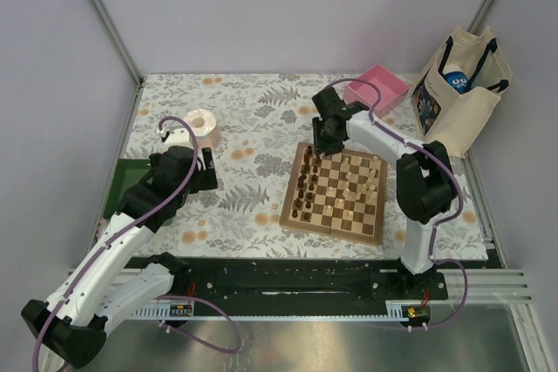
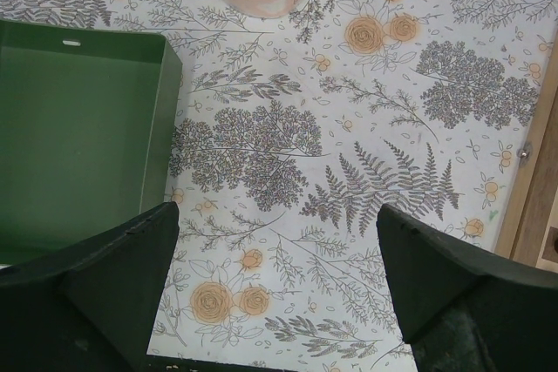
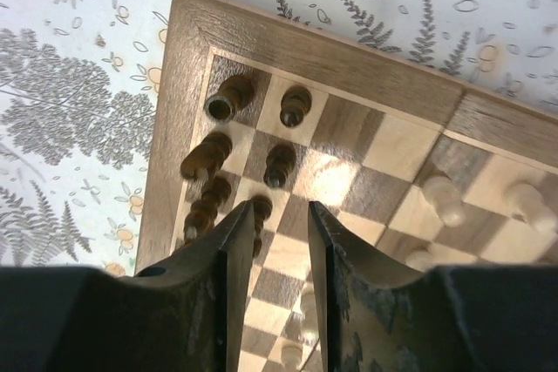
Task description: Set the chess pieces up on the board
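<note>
The board [image 1: 330, 226] lies right of centre on the floral cloth. Dark chess pieces [image 1: 303, 187] line its left side and pale ones [image 1: 359, 185] stand toward its right. My right gripper [image 1: 324, 142] hovers over the board's far left corner. In the right wrist view its fingers [image 3: 279, 211] are narrowly open, with bare squares showing in the gap. A dark pawn [image 3: 261, 208] stands against the left fingertip's inner side, near other dark pieces [image 3: 228, 98]. Pale pieces [image 3: 443, 199] stand to the right. My left gripper [image 2: 277, 215] is wide open and empty over the cloth.
A green tray [image 2: 78, 137] sits at the table's left edge beside my left gripper [image 1: 207, 168]. A pale pink roll [image 1: 202, 128] stands behind it. A pink square tray [image 1: 379, 89] and a cream tote bag [image 1: 458, 89] are at the back right.
</note>
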Tool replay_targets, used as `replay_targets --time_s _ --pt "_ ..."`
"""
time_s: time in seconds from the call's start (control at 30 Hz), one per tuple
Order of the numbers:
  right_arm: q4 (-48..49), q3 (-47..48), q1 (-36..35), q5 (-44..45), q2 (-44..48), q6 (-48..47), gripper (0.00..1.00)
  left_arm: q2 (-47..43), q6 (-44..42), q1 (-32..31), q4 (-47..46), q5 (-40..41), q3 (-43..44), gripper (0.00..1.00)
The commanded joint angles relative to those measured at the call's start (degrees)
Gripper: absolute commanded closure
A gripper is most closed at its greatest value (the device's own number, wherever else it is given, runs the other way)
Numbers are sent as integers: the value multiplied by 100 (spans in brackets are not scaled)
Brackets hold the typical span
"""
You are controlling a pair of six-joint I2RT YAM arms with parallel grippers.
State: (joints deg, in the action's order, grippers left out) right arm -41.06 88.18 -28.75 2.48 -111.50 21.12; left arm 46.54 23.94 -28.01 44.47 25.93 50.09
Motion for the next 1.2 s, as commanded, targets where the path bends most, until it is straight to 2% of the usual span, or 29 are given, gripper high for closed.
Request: replay_targets --time_s 0.0,0.07,0.1,0.13,0.17,0.23,0.37,0.53,0.63,0.73,0.87,1.17 --pt "-139 112 54 437 1120 -117 58 65 -48 41 -88 8 -8 1" --pt "-131 -124 80 507 1498 -56 52 83 -39 32 -105 8 -8 1" --pt "-139 -256 89 551 1709 -21 44 92 -39 32 -96 -9 -16 1" --pt "-122 -397 89 552 1946 5 32 92 -30 32 -96 -1 -16 1" --pt "-122 -520 89 578 2157 49 25 100 -13 32 -96 17 -25 1" --pt "-148 -757 107 508 2500 76 23 144 -21 32 -96 8 1 1" --pt "132 -1512 107 350 3369 138 1 258 -74 32 -158 -237 10 1" --pt "1204 -2962 107 209 4653 199 0 513 -30 32 -167 -299 106 1" --pt "934 -3175 107 209 5032 112 1 496 40 32 -175 -291 142 1" --pt "617 -3237 107 279 5112 -12 1 321 101 32 -175 -203 81 1" --pt "353 -3421 107 674 5033 294 0 -13 137 32 -202 -27 -7 1" --pt "37 -3474 107 306 4576 313 0 -269 67 41 -219 -53 -78 1"
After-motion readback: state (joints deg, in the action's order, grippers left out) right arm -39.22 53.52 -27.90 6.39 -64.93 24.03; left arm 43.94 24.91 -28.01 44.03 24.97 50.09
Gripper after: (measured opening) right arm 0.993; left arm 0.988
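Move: The white pieces, standing scattered, centre about 10 cm back and 9 cm to the right of the right hand, some 3 cm lower. A dark pawn stands almost straight beneath the right fingers; the far-left corner dark piece lies roughly 2 cm ahead and 3 cm left. For the left hand the white pieces are some 42 cm to the right, about level with it fore and aft and 16 cm below. Right hand lifts off the dark pawns, arcs back 12 cm and right over the white pieces, opening fully, then sinks. ##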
